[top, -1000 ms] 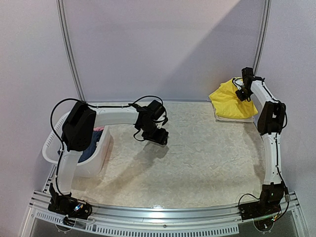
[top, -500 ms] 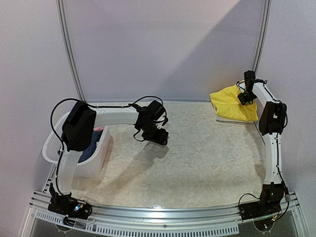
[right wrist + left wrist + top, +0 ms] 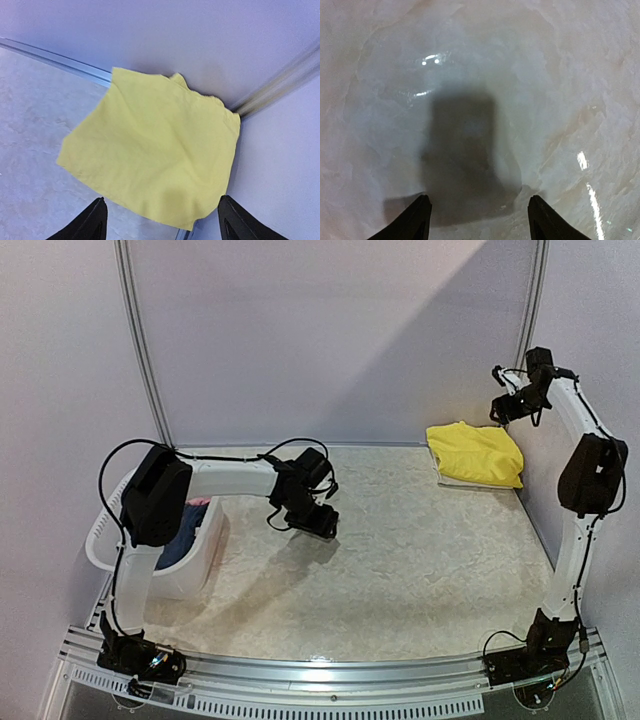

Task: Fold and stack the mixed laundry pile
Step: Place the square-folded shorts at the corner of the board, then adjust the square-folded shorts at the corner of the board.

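The bright yellow shorts [image 3: 474, 453] lie folded flat in the far right corner of the table, on a pale folded layer [image 3: 450, 480] whose edge peeks out below them. My right gripper [image 3: 503, 408] hangs open in the air above them, holding nothing. In the right wrist view the shorts [image 3: 155, 150] fill the middle, well below my open right gripper [image 3: 162, 220]. My left gripper [image 3: 318, 523] hovers open over the bare table at mid left; the left wrist view shows only its shadow beneath that gripper [image 3: 479, 217]. A dark navy piece [image 3: 185, 540] and a pink piece [image 3: 199, 502] lie in the basket.
The white slotted basket [image 3: 105, 530] stands at the table's left edge, partly under my left arm. Walls close off the back and right side next to the yellow shorts. A metal rail [image 3: 330, 672] runs along the near edge.
My right gripper opened, let go of the yellow shorts and rose up and to the right. The shorts settled flat on the stack. The left arm barely moved.
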{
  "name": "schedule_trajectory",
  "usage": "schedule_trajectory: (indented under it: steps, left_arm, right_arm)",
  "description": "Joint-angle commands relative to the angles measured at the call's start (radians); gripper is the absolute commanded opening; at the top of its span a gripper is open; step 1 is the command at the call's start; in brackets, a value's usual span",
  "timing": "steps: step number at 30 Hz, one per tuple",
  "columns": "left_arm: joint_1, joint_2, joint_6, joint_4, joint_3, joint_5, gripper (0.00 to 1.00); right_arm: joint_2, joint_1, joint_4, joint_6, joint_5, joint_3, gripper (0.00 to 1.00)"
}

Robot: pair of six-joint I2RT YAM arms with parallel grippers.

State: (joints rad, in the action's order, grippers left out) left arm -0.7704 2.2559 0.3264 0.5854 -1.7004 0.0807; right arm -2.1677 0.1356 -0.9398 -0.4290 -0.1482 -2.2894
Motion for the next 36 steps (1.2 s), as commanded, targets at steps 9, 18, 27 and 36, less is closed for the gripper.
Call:
schedule_trajectory:
  steps: [9,18,27,36]
  left_arm:
    - [-0.029,-0.115,-0.008,-0.001,0.086,0.007,0.67]
    - [-0.032,-0.138,-0.012,-0.004,0.123,0.001,0.67]
    - [-0.034,-0.151,-0.013,-0.006,0.131,-0.002,0.67]
    - [-0.039,-0.160,-0.013,-0.006,0.133,-0.002,0.67]
  right_arm:
    - [-0.121,-0.196,-0.034,-0.339,-0.050,0.143,0.67]
    - [-0.202,-0.297,0.123,-0.363,0.205,0.198,0.67]
    - [-0.136,-0.334,0.288,-0.312,0.367,0.342,0.00]
    - [-0.005,-0.375,0.251,-0.206,0.295,0.439,0.00]
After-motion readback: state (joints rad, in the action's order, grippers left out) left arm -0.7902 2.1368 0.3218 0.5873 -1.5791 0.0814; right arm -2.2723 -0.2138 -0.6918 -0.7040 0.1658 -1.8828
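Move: The right hand hangs open over the far right of the table. The yellow shorts' middle lies about 5 cm ahead, 4 cm to its left and 20 cm below, with their near-left corner some 14 cm to its left, level with it fore and aft and 19 cm down. The white folded cloth is right under the shorts, about 4 cm ahead, 5 cm left, 22 cm below. From the left hand the shorts lie about 26 cm ahead and 43 cm to the right, roughly level. The right fingers shut on the near-left corner of the yellow shorts and pinch it. To get there the hand swings left about 14 cm, rising briefly before dropping some 18 cm, while the wrist turns counter-clockwise, tips down and dips its left side; it ends with a slight lift. The left hand draws back about 2.5 cm, rising a little. ##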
